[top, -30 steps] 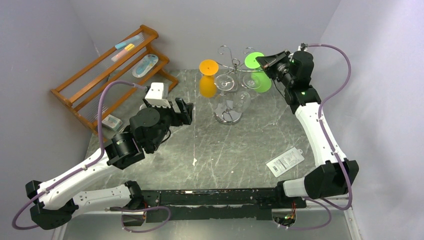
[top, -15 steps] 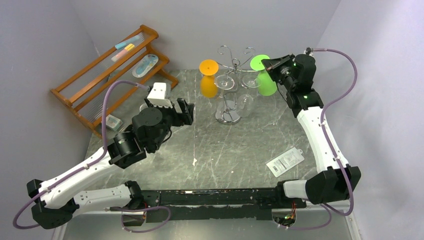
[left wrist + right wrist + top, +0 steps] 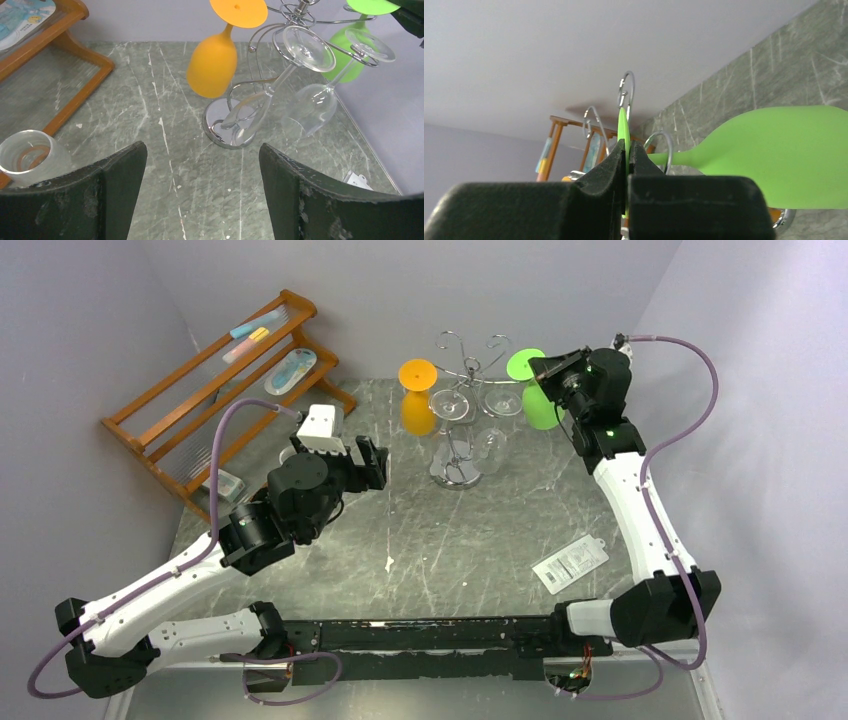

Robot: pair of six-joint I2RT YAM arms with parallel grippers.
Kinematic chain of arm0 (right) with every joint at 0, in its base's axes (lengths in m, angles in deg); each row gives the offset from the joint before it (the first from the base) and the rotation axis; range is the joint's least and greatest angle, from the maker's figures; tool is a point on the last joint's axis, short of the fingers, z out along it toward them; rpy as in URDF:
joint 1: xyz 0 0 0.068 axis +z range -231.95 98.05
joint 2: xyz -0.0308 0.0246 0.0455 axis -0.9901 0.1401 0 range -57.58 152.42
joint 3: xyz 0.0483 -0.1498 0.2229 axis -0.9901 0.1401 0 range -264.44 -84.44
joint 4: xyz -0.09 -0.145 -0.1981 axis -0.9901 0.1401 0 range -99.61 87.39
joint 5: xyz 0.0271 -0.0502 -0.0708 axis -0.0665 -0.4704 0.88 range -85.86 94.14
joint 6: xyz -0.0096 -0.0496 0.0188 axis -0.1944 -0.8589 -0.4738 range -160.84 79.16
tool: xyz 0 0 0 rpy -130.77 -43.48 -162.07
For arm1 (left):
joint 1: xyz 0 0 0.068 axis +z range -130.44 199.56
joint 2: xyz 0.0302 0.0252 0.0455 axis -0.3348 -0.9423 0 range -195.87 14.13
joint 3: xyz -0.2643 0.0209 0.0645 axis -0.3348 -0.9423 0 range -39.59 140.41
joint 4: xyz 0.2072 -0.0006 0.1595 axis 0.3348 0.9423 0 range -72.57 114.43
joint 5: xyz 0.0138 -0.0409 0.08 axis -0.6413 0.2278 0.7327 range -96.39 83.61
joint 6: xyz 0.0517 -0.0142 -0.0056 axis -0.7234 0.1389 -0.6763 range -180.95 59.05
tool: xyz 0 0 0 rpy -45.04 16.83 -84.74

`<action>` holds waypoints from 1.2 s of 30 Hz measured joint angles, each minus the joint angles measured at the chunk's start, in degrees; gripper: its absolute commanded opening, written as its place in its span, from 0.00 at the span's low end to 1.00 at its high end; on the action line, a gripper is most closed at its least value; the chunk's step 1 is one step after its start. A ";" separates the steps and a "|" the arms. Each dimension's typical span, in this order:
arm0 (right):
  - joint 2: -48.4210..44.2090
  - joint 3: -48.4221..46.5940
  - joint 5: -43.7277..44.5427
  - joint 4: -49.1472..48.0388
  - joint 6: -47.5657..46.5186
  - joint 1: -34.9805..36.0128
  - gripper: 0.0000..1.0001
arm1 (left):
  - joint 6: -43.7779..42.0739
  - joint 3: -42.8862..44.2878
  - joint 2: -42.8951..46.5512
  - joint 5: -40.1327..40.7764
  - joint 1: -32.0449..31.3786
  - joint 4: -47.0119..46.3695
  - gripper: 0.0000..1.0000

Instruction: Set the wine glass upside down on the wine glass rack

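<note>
My right gripper [image 3: 547, 368] [image 3: 626, 148] is shut on the flat foot of a green wine glass [image 3: 540, 408] [image 3: 774, 155]. The glass hangs bowl down and tilted at the right side of the wine glass rack [image 3: 457, 475] [image 3: 225, 131]. A wire loop of the rack [image 3: 626, 82] stands close to the green stem; I cannot tell whether they touch. An orange glass [image 3: 416, 412] [image 3: 214, 67] and two clear glasses [image 3: 312, 107] hang upside down on the rack. My left gripper [image 3: 375, 462] [image 3: 202, 150] is open and holds nothing, over the table left of the rack.
A wooden tiered shelf [image 3: 230, 370] with small items stands at the back left. A short clear jar [image 3: 27, 157] sits by its foot, next to my left wrist. A white packet [image 3: 570, 562] lies on the table at the front right. Walls close in on both sides.
My right gripper has carried the green glass a little to the right, away from the rack's centre. The left arm has shifted only slightly.
</note>
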 measured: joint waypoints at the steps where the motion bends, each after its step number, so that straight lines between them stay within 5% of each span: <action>1: 0.42 -0.02 0.00 -0.09 -0.48 -0.02 0.00 | 0.00 0.00 0.00 0.00 0.00 0.07 0.87; 12: 3.96 -1.42 -0.26 -1.31 -4.39 -0.74 0.11 | 0.04 0.00 0.48 0.00 0.11 0.76 0.87; 23: 6.16 -3.50 -1.51 -1.14 -6.82 -1.57 0.49 | 0.13 -0.11 0.59 0.00 0.13 1.62 0.87; 36: 4.55 -4.57 3.85 2.84 -12.48 -2.32 0.57 | -4.15 3.17 -2.97 0.52 0.22 9.55 0.93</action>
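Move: The right hand holds the green glass's foot, bowl hanging down, its stem already at the rack's right-hand hook. That hook's loop lies about 3 cm left of this hand, 1 cm ahead and 3 cm below. The rack post stands some 11 cm to the hand's left, 1 cm back; the nearer clear glass hangs about 7 cm left, 7 cm back. From the left hand, the hook is roughly 15 cm ahead and 27 cm right, about level. Forward some 3 cm and down about 1.5 cm goes the right hand at the rack's right-hand hook, and on the way its fingers start to open, letting go of the green glass's foot. It then draws off to the right by about 2.5 cm, easing back a little, fingers about half open, rolling so its left side drops. The open, empty left hand sinks 2.5 cm late on, its left side rising. ##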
